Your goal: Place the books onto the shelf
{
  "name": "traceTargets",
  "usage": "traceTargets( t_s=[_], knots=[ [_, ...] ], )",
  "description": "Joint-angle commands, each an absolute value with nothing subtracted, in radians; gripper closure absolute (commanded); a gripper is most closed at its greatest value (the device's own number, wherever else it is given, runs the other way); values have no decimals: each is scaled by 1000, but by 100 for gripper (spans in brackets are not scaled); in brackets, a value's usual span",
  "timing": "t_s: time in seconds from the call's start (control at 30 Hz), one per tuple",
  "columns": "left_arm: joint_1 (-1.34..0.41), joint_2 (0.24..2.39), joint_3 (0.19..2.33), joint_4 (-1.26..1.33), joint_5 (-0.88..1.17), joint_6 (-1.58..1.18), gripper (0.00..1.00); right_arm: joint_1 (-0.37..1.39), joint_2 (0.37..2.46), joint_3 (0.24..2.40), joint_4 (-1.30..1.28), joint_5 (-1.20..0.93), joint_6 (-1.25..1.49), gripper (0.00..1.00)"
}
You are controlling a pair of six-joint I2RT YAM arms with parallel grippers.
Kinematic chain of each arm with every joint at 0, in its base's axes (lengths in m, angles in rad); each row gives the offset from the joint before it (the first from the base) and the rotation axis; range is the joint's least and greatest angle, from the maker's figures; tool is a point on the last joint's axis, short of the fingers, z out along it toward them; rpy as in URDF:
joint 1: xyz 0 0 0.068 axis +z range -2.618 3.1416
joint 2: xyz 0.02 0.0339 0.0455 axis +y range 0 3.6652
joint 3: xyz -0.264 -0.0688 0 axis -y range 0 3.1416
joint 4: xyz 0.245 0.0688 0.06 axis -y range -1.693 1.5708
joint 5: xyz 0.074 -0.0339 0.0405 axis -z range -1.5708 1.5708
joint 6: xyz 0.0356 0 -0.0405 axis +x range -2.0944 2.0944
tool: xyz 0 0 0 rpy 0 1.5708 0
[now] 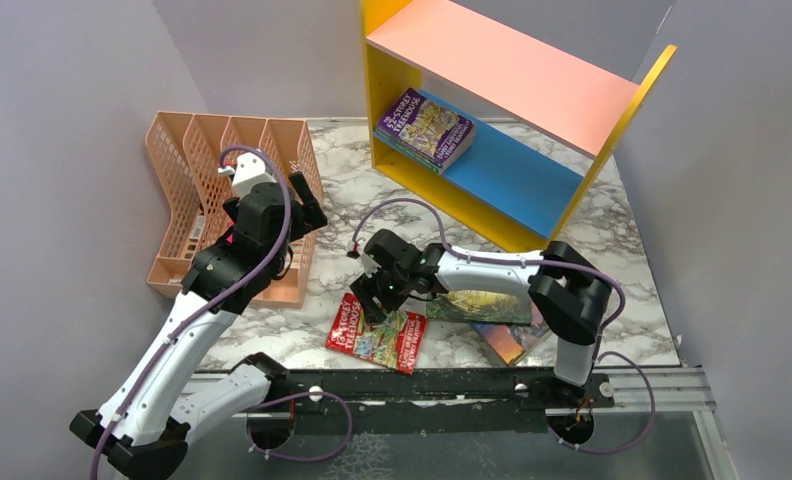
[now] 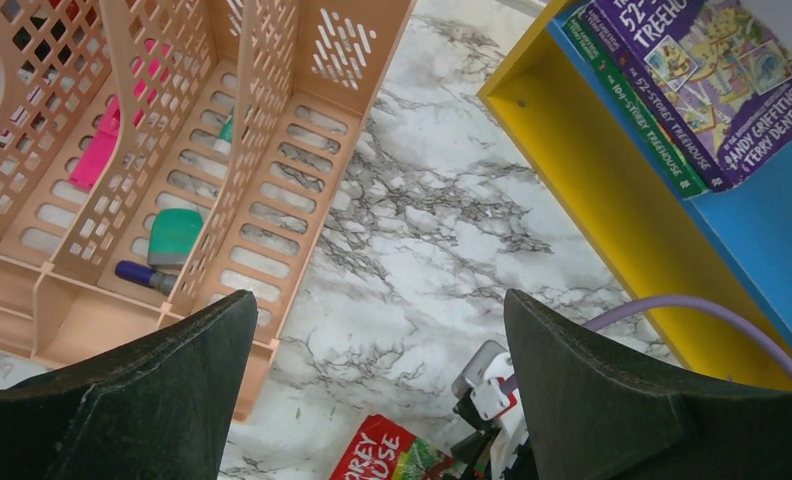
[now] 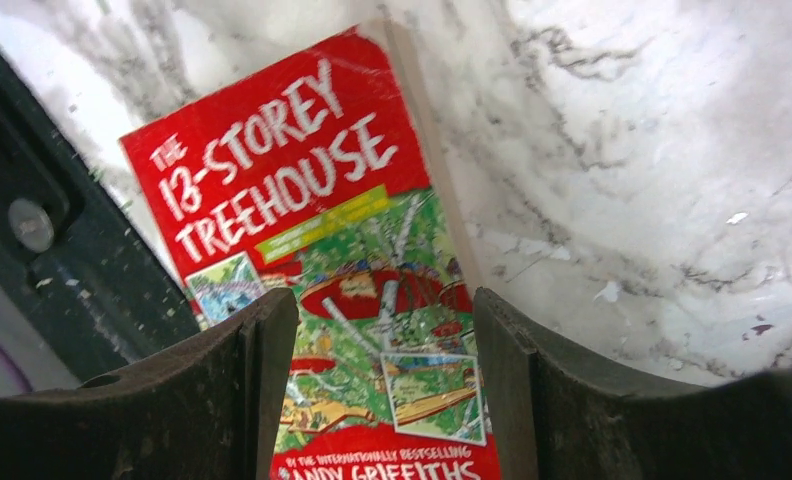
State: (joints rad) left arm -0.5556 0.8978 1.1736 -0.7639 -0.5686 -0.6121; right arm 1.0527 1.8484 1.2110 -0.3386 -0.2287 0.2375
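The shelf [image 1: 502,70] stands at the back right, with a purple Treehouse book [image 1: 424,127] lying on a green one [image 2: 632,110] on its blue lower board [image 1: 517,178]. A red "13-Storey Treehouse" book [image 1: 372,338] lies flat near the table's front edge. My right gripper [image 1: 377,300] hovers open just above its cover [image 3: 302,180], touching nothing. Two more books, a dark green-gold one [image 1: 484,305] and a colourful one [image 1: 507,342], lie partly hidden under the right arm. My left gripper [image 1: 310,200] is raised beside the rack, open wide and empty [image 2: 377,300].
A peach mesh file rack [image 1: 187,200] sits at the back left with a pink item [image 2: 107,150] and a green-capped item [image 2: 172,235] inside. A black rail [image 1: 422,385] runs along the near table edge. Grey walls close in the sides and back.
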Motion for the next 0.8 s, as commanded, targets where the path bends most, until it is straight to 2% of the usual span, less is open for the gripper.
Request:
traceTargets(
  t_s=[0.0,0.2,0.3,0.37,0.47,0.57,0.63,0.67,0.77],
  knots=[
    [-552,886,1146,-782,-555,-599,7,1057,1920,1244,-393,-123,218,30],
    [-553,872,1127,-783,-550,-601,6,1057,1919,1238,-399,-36,227,28],
    [-552,869,1120,-783,-546,-605,6,1057,1918,1230,-398,-90,227,27],
    [-552,866,1116,-783,-542,-610,6,1057,1924,1225,-402,-158,226,30],
    [-552,864,1109,-782,-536,-616,6,1057,1928,1197,-389,-219,227,44],
    [-552,866,1097,-782,-518,-624,6,1057,1927,1187,-380,-207,236,70],
    [-552,866,1084,-782,-499,-635,6,1057,1917,1185,-365,-185,253,92],
    [-552,866,1074,-782,-489,-643,6,1057,1902,1183,-352,-173,263,98],
    [-552,856,1036,-783,-452,-673,6,1056,1859,1173,-315,-124,293,99]
  ],
)
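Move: The red 13-Storey Treehouse book lies flat just under the right hand, its middle about 4 cm back, level sideways and some 3 cm lower; the open fingers hang by its forward long edge. The green book's middle is roughly 21 cm to the right and 6 cm farther out, the sunset-coloured book's about 29 cm right and 2 cm back. From the left hand, the red book is some 13 cm back, 15 cm right and 28 cm below. The right fingers come to touch the red book at its forward long edge, closing from wide open to almost shut there. Beforehand the hand edges forward and down, about 2 cm each way, tipping slightly, then draws back about 1 cm as the fingers begin to close. The left hand, still open and clear of everything, sinks some 4 cm. ##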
